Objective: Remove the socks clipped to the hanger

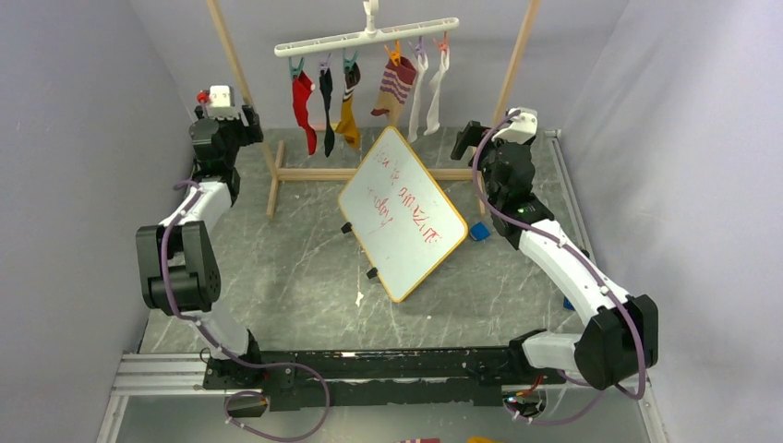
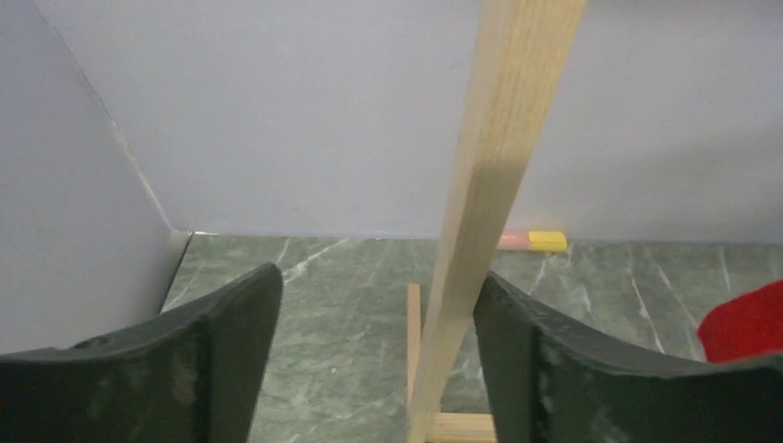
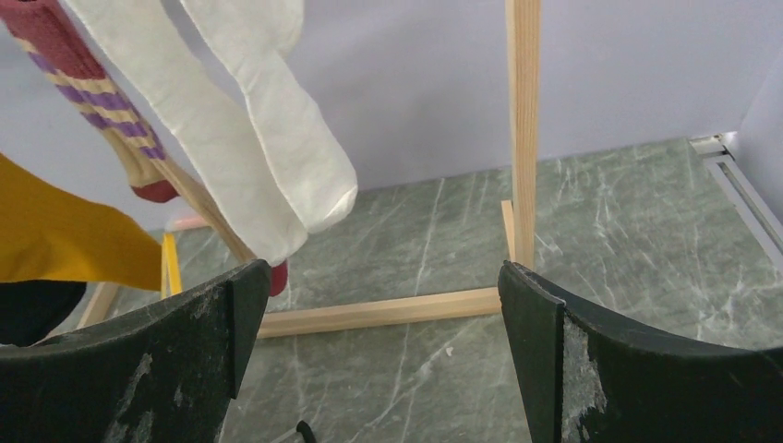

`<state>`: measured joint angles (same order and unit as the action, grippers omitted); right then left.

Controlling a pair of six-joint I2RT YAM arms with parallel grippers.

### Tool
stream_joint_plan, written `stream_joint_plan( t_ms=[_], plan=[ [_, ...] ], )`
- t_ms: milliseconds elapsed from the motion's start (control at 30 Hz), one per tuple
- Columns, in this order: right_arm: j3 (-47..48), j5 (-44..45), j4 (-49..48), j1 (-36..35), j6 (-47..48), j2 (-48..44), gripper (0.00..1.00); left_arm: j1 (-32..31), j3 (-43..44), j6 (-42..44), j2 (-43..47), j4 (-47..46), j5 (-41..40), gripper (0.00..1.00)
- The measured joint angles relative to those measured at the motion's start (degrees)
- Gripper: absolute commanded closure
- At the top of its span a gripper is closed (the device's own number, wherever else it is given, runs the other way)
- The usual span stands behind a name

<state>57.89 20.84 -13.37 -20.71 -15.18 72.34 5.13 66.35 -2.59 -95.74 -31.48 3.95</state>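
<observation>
The white hanger (image 1: 369, 37) hangs at the top of the wooden rack, with the socks clipped along it. From left they are red (image 1: 303, 106), black (image 1: 327, 101), mustard (image 1: 348, 120), striped (image 1: 395, 85) and two long white ones (image 1: 420, 92). My left gripper (image 2: 379, 305) is open at the rack's left post (image 2: 489, 185). The post stands between the jaws, against the right finger, and the red sock (image 2: 748, 323) shows at the right edge. My right gripper (image 3: 383, 295) is open and empty, below and right of the white socks (image 3: 212, 157).
A whiteboard (image 1: 402, 212) with red writing leans in front of the rack's base bar (image 3: 379, 312). The rack's right post (image 3: 524, 129) rises just beyond my right finger. A pink-and-yellow block (image 2: 534, 241) lies by the back wall. A small blue object (image 1: 477, 231) sits beside the whiteboard.
</observation>
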Motion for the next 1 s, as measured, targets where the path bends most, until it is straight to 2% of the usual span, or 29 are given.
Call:
stream_joint_plan(
  t_ms=[100, 233, 367, 433, 500, 533, 1000],
  plan=[
    [0.0, -1.4, 0.0, 0.0, 0.0, -0.3, 0.0, 1.9, 2.3, 0.0, -2.9, -0.3, 4.8, 0.33],
    [0.0, -3.1, 0.0, 0.0, 0.0, -0.3, 0.0, 2.9, 3.8, 0.5, -5.2, -0.6, 11.0, 0.31],
    [0.0, -4.5, 0.0, 0.0, 0.0, 0.2, 0.0, 3.9, 4.3, 0.5, -7.0, -1.7, 17.5, 0.42],
    [0.0, -4.9, 0.0, 0.0, 0.0, 0.7, 0.0, 4.3, 4.8, 0.5, -7.7, -1.7, 19.3, 0.61],
    [0.0, -5.4, 0.0, 0.0, 0.0, 0.9, 0.0, 4.6, 5.5, 0.3, -8.3, -1.6, 20.5, 0.9],
    [0.0, -5.6, 0.0, 0.0, 0.0, 0.9, 0.0, 4.6, 5.9, 0.0, -8.6, -1.6, 21.3, 0.94],
    [0.0, -7.4, 0.0, 0.0, 0.0, 0.9, 0.0, 4.8, 6.2, -0.1, -8.8, -1.7, 17.8, 0.95]
  ],
)
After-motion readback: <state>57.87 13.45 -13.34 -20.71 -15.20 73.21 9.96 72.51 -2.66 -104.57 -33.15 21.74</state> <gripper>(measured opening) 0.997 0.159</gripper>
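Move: The left hand's open fingers straddle the rack's left post, which is some 3 cm ahead and 3 cm to its right. The red sock hangs roughly 18 cm to this hand's right and 4 cm ahead. From the right hand, the nearer white sock is about 14 cm ahead, 10 cm left and 8 cm higher. The rack's right post stands about 14 cm ahead and 5 cm right of the right hand. The left fingers shut on the rack's left post and pinch it, after the hand eases about 3 cm forward and 2 cm down, swinging some 15 degrees clockwise; it then holds there, creeping about 1 cm left. Meanwhile the right hand, still wide open, shifts about 2.5 cm left beside the rack's right post, turning slightly counter-clockwise. ##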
